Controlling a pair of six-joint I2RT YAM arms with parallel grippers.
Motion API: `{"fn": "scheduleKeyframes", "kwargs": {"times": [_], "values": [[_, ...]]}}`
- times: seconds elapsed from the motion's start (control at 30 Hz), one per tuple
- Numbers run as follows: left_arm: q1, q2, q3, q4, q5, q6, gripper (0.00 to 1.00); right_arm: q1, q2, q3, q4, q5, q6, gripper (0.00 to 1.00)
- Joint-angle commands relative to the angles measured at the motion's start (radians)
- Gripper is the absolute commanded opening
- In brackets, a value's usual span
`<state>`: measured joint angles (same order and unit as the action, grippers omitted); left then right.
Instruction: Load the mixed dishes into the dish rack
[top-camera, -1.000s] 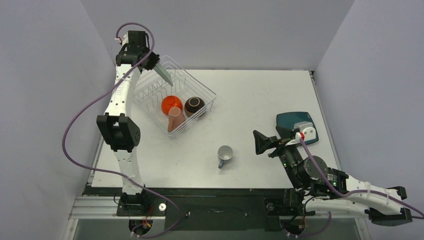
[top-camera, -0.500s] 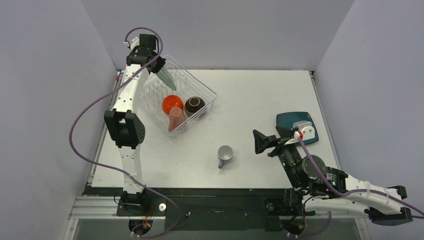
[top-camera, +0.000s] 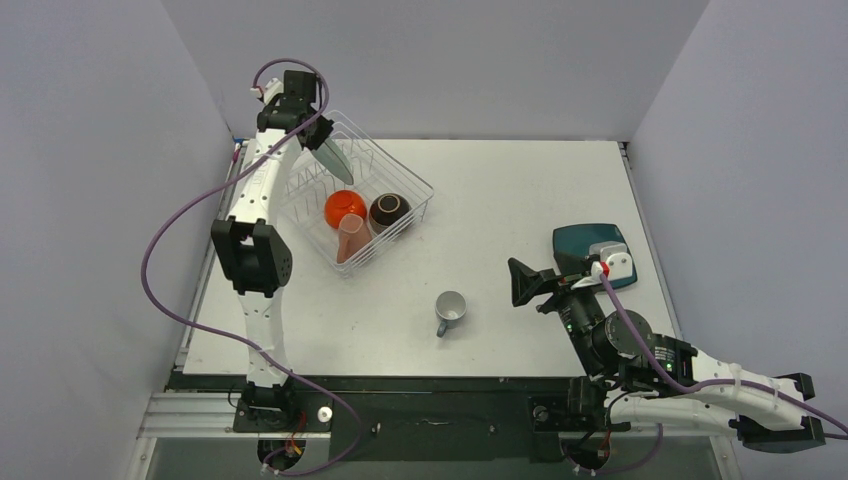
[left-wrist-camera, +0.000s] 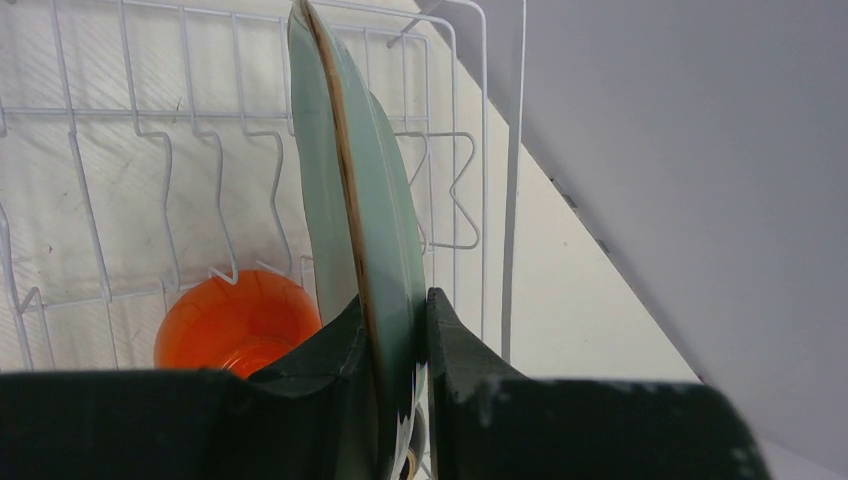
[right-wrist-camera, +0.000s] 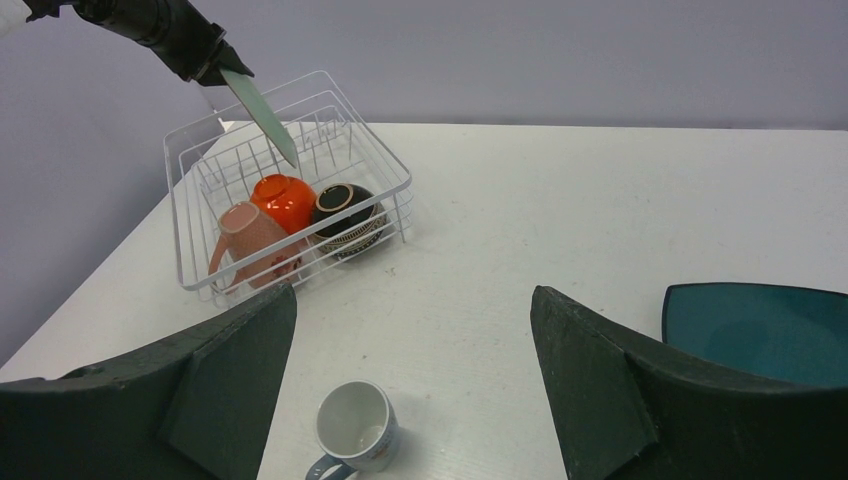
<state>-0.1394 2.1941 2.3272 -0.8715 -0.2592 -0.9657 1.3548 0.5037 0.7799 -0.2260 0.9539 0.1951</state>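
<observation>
My left gripper (left-wrist-camera: 395, 300) is shut on the rim of the round pale-teal plate (left-wrist-camera: 350, 180), which hangs edge-on and tilted over the far-left part of the white wire dish rack (top-camera: 415, 185). Inside the rack lie the orange-red bowl (top-camera: 343, 207), the brown bowl (top-camera: 389, 212) and the pink mug (top-camera: 349, 235). The grey-blue mug (right-wrist-camera: 355, 425) stands upright on the table, below and ahead of my right gripper (right-wrist-camera: 412, 295), which is open and empty. The dark-teal rounded-square plate (right-wrist-camera: 760, 330) lies flat to its right.
The rack's upright dividers (left-wrist-camera: 250, 200) stand below the hanging plate. Grey walls close in the table (top-camera: 520, 190) on the left, back and right. The left arm's purple cable (top-camera: 165, 240) loops out past the table's left edge.
The left wrist has swung a little to the right above the rack's far corner, with the plate still in its grip. The right arm has stayed still.
</observation>
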Motion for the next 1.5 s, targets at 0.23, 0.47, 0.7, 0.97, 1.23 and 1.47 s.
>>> {"fn": "scheduleKeyframes", "kwargs": {"times": [0.23,0.47,0.7,0.97,1.23,1.47], "values": [[-0.017,-0.014,0.014,0.074,-0.028,-0.017,0.14,-0.008,-0.002,0.004,0.005,0.009,0.014,0.82],[-0.016,-0.033,-0.01,0.052,-0.046,-0.006,0.14,-0.01,-0.003,-0.001,0.007,0.01,0.014,0.82],[-0.012,-0.062,-0.073,0.089,-0.05,-0.012,0.3,-0.016,0.012,-0.001,0.019,-0.005,0.008,0.82],[-0.01,-0.036,-0.029,0.076,-0.031,0.008,0.53,-0.02,0.007,-0.009,0.019,-0.013,0.021,0.82],[-0.008,-0.076,-0.016,0.061,-0.01,0.043,0.69,-0.026,0.028,-0.003,0.024,-0.015,0.013,0.82],[0.01,-0.155,-0.031,0.032,0.085,0.088,0.78,-0.037,0.071,-0.002,0.03,-0.017,0.01,0.82]]}}
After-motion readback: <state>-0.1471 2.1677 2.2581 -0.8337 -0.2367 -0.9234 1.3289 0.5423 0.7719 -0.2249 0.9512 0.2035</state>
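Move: The left gripper holds the green plate on edge. The plate's place among the rack's tines is almost straight below that hand, about 1 cm ahead, 1 cm right and 11 cm down. The orange bowl is 10 cm back and 4 cm right, the black bowl 10 cm back and 16 cm right, the pink mug 19 cm back and 7 cm right, all some 16 cm down. From the right hand the plate's place lies roughly 41 cm ahead, 45 cm left and 20 cm below. Hold the left gripper over the rack with the plate still pinched, then sink about 3 cm towards the tines, barely tilting the wrist, and start opening as you go down. Keep opening until the fingers stand wide apart and off the plate, while drawing back up about 2 cm. ##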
